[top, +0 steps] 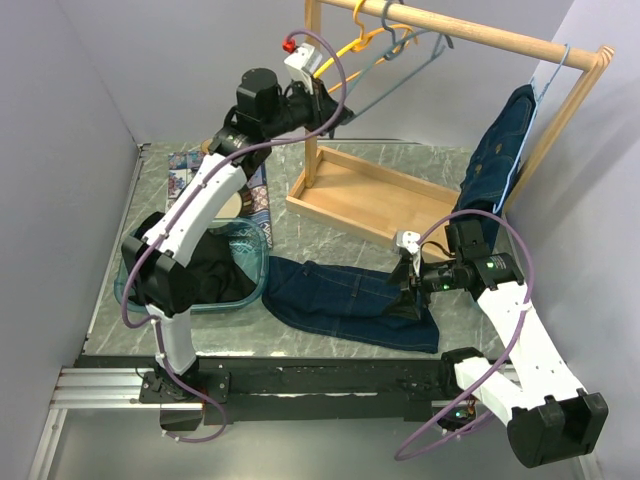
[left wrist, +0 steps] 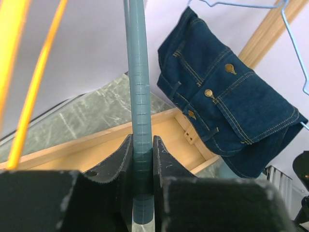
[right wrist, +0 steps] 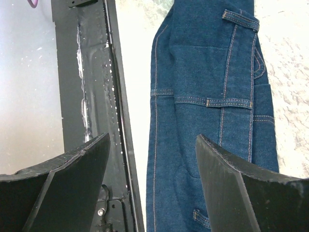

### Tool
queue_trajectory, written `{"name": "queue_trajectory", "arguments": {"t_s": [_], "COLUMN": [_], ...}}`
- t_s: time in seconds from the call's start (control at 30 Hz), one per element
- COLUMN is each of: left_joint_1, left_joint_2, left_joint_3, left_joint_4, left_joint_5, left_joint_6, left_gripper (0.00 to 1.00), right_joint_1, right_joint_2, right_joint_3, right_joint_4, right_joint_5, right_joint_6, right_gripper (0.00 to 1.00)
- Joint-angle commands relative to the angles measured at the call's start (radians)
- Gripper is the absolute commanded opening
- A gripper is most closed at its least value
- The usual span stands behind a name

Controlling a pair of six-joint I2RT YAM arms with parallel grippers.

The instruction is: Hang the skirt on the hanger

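A dark blue denim skirt lies flat on the table near the front edge. My right gripper hovers open over its right end; in the right wrist view the skirt runs under the right finger, and the gripper holds nothing. High at the back, my left gripper is at the wooden rack, shut on the lower bar of the grey hanger. In the left wrist view the grey hanger stands clamped between both pads of the gripper.
An orange hanger hangs beside the grey one. Another denim garment hangs on a light blue hanger at the rack's right end. The rack's wooden base tray sits mid-table. A teal bin with dark clothes stands at left.
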Motion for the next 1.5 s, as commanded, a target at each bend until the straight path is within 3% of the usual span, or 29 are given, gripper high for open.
{"name": "queue_trajectory", "arguments": {"t_s": [0.0, 0.17, 0.5, 0.9, 1.13, 1.23, 1.47], "left_joint_1": [-0.034, -0.047, -0.047, -0.044, -0.046, -0.046, -0.052], "left_joint_2": [-0.089, -0.158, -0.31, -0.2, -0.197, -0.27, -0.542], "left_joint_3": [-0.01, -0.036, -0.252, -0.113, -0.076, -0.163, -0.566], "left_joint_4": [0.098, 0.093, 0.158, 0.213, 0.224, 0.202, 0.184], "left_joint_5": [0.011, 0.008, 0.019, -0.024, 0.002, -0.006, 0.02], "left_joint_6": [0.027, 0.057, 0.093, 0.03, 0.005, 0.034, 0.108], "left_gripper": [0.01, 0.01, 0.01, 0.01, 0.01, 0.01, 0.01], "right_joint_1": [-0.012, -0.023, -0.024, -0.024, -0.024, -0.024, -0.023], "right_joint_2": [-0.013, -0.022, -0.059, -0.06, -0.042, -0.051, -0.096], "right_joint_3": [0.014, 0.022, 0.102, 0.16, 0.295, 0.313, 0.343], "right_joint_4": [-0.03, -0.072, -0.168, -0.201, -0.32, -0.354, -0.33], "right_joint_5": [-0.034, -0.042, 0.009, 0.006, 0.003, -0.02, -0.027], "right_joint_6": [-0.045, -0.094, -0.135, -0.112, -0.155, -0.157, -0.053], "right_gripper": [0.79, 0.79, 0.79, 0.79, 0.79, 0.79, 0.8]}}
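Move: My left hand grips the near left end of the grey-blue hanger. Its hook on the wooden rail is about 14 cm ahead, 10 cm right and 13 cm up; the yellow hanger hangs some 11 cm ahead and 3 cm right, slightly higher. The skirt on the table lies about 24 cm back, 3 cm right and 42 cm below. From my open right hand, that skirt's middle is roughly 3 cm ahead, 10 cm left and 17 cm lower. Keeping my left fingers shut on the grey-blue hanger, I draw it back about 6 cm while lifting, ease slightly forward, and raise it to 6 cm above the start to work the hook over the rail. Then I swing it back and down, slightly left, ending some 8 cm back. My right hand, still open, rises about 7 cm off the skirt and backs away 3 cm. ##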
